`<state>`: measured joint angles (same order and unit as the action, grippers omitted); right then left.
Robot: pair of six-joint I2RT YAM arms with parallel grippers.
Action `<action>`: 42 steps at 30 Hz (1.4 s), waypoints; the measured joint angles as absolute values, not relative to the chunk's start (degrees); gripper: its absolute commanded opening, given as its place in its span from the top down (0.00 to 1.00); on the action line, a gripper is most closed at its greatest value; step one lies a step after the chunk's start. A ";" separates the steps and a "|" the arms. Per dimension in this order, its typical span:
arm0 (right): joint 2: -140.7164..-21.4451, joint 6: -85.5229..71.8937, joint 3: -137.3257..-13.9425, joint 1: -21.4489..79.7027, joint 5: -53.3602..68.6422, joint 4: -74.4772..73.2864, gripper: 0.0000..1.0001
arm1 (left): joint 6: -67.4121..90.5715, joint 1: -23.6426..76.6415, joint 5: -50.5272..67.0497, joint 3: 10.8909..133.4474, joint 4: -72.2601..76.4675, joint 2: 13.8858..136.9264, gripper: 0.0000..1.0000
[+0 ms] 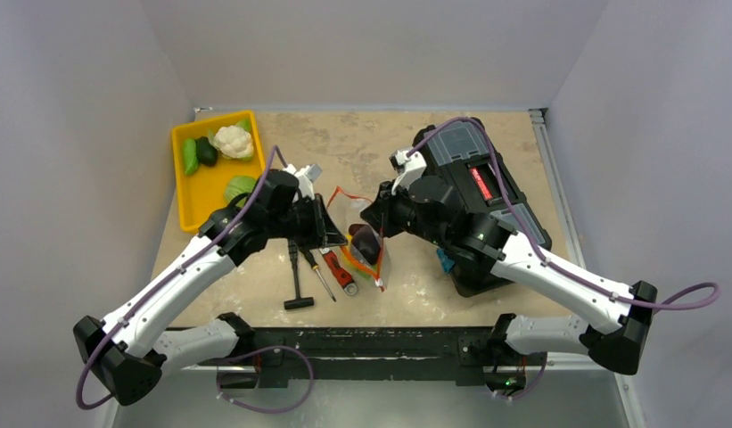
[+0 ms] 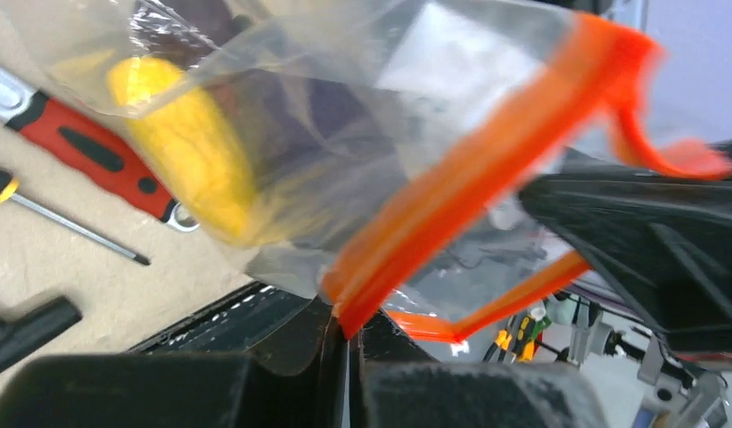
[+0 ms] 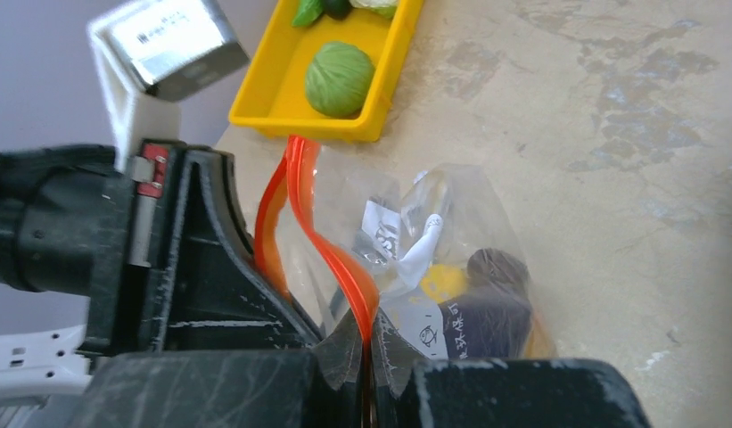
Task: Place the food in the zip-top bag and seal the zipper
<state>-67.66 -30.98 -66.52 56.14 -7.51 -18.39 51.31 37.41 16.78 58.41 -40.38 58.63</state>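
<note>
The zip-top bag (image 1: 369, 259) lies mid-table between both arms, with a dark purple eggplant (image 3: 496, 299) and a yellow piece (image 2: 188, 147) inside it. My left gripper (image 2: 349, 332) is shut on the red-orange zipper (image 2: 487, 169) partway along one side of the bag's open mouth. My right gripper (image 3: 366, 346) is shut on the opposite side of the mouth, and the bag is held open between the two. From above, the left gripper (image 1: 335, 234) and right gripper (image 1: 374, 221) face each other across the bag's top. Green food pieces (image 1: 194, 154) lie in the tray.
A yellow tray (image 1: 201, 201) at the back left holds a white cauliflower (image 1: 233, 140) and a pale-green cabbage (image 3: 340, 78). A red-handled wrench (image 1: 340, 270), a screwdriver (image 1: 317, 273) and a black T-handle tool (image 1: 296, 287) lie left of the bag. A black toolbox (image 1: 478, 174) stands to the right.
</note>
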 measured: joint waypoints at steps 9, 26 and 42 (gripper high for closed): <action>-63.96 -26.26 -68.49 56.16 -20.18 -25.06 1.00 | 53.30 37.41 30.57 68.71 -33.65 62.81 1.00; -61.69 -24.53 -61.89 56.18 -21.10 -24.84 1.00 | 46.24 35.97 16.40 64.03 -45.76 59.16 0.08; -62.43 -21.32 -58.41 56.10 -16.05 -17.08 1.00 | 42.63 11.16 -17.21 56.14 -37.32 52.05 0.00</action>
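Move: The left gripper has the near-left part of the bag's rim pinched. From it the yellow tray lies some 35 cm left and 24 cm ahead, its cabbage about 29 cm left and 17 cm ahead, roughly 13 cm below. The eggplant in the bag is about 5 cm right, 2 cm ahead, 8 cm below; the wrench 5 cm left, level, 18 cm below. From the right gripper, holding the rim too, the eggplant lies 3 cm back, level sideways, 10 cm below. With both grippers keeping their pinch on the zip-top bag's rim, raise the left about 10 cm and draw the right some 6 cm right and slightly up, then lower both. Open the left wide to let go of the rim and sweep it left and forward to the yellow tray, turning counter-clockwise, while the right keeps hold, ending a little lower and easing back left. ##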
